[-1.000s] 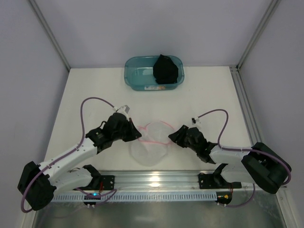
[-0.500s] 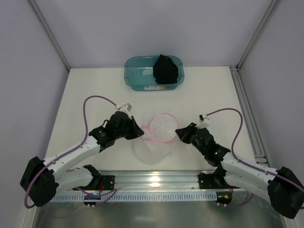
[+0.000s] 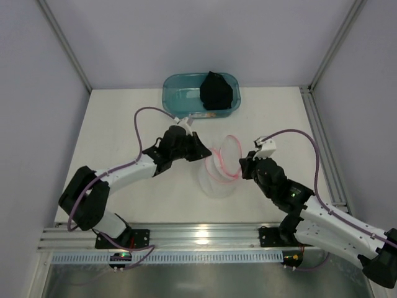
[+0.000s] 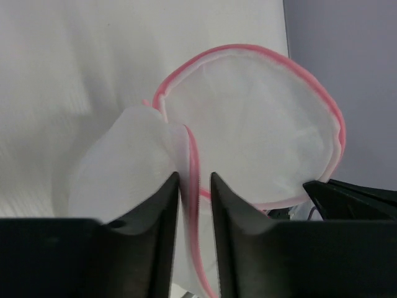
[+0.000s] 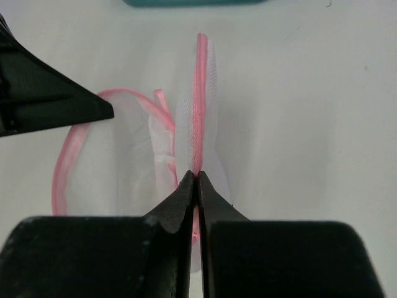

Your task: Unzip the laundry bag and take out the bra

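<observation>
The laundry bag (image 3: 222, 166), a white mesh pouch with a pink rim, is held up off the table between both grippers, its round lid standing open. My left gripper (image 3: 205, 153) is opening around the bag's pink rim and mesh (image 4: 193, 180). My right gripper (image 3: 243, 167) is shut on the bag's pink rim (image 5: 198, 124) from the other side. The bra (image 3: 216, 90), a black fabric lump, lies in the right half of the teal tub (image 3: 177, 99) at the back of the table, apart from the bag.
The teal translucent tub stands at the far edge of the table, near the back wall. Metal frame posts run along both sides. A metal rail with the arm bases (image 3: 198, 239) lies at the near edge.
Both grippers have carried the bag up, right and toward the tub. The bag has been raised off the table, its lid standing more upright. The left arm has moved a little to the right and toward the tub.
</observation>
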You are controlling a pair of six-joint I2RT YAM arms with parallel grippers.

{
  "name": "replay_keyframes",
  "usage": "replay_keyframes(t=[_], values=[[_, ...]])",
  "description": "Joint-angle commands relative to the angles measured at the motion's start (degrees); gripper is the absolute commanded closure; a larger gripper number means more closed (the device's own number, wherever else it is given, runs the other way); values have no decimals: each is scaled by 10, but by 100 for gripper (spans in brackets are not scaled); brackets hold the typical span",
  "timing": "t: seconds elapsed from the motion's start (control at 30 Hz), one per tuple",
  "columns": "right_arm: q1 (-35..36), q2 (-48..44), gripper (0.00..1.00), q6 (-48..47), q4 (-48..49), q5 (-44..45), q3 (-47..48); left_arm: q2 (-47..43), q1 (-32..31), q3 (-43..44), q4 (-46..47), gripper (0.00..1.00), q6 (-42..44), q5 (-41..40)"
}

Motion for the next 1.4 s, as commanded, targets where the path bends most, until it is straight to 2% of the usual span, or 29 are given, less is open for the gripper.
replay_keyframes(t=[0.0, 0.1, 0.13, 0.17, 0.27, 0.5, 0.77, 1.07, 1.2, 1.37], values=[[23, 20, 96, -66, -62, 106, 33, 16, 9, 33, 74, 66, -12, 36], [38, 39, 96, -84, -74, 149, 49, 10, 14, 25, 79, 27, -22, 24], [41, 43, 96, -96, -75, 156, 53, 4, 15, 20, 76, 7, -25, 15], [48, 48, 96, -103, -74, 161, 61, -3, 17, 14, 70, 1, -27, 0], [62, 74, 96, -122, -76, 200, 77, -44, 20, -16, 54, 1, -34, -40], [116, 118, 96, -210, -33, 277, 96, -187, 23, -90, -57, 1, -49, -145], [200, 207, 96, -337, 43, 409, 111, -372, 26, -129, -202, 0, -49, -203], [313, 217, 96, -392, 70, 330, 86, -442, 27, -135, -283, 1, -43, -229], [364, 226, 96, -354, 22, 257, 92, -455, 27, -134, -298, 1, -42, -238], [413, 296, 96, -295, -33, 178, 114, -467, 27, -128, -309, 1, -41, -243]])
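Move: Between the two hands hangs the laundry bag, edge pinched at each side. Its middle lies about 7 cm to the right hand's left and 8 below, level with it; from the left hand, it is some 4 cm right, 5 back and 6 lower. The teal basket is roughly 29 cm ahead and 14 left of the right hand, with the black bra inside, about 30 ahead and 9 left. Opening wide, the left fingers let go of the bag's pink edge, then that hand withdraws about 16 cm left, also back and up. The right keeps its pinch on the pink zip edge, rolls almost 50 degrees left side down with a small drift right, then carries the bag left and back, swinging counter-clockwise and sinking at the end. ##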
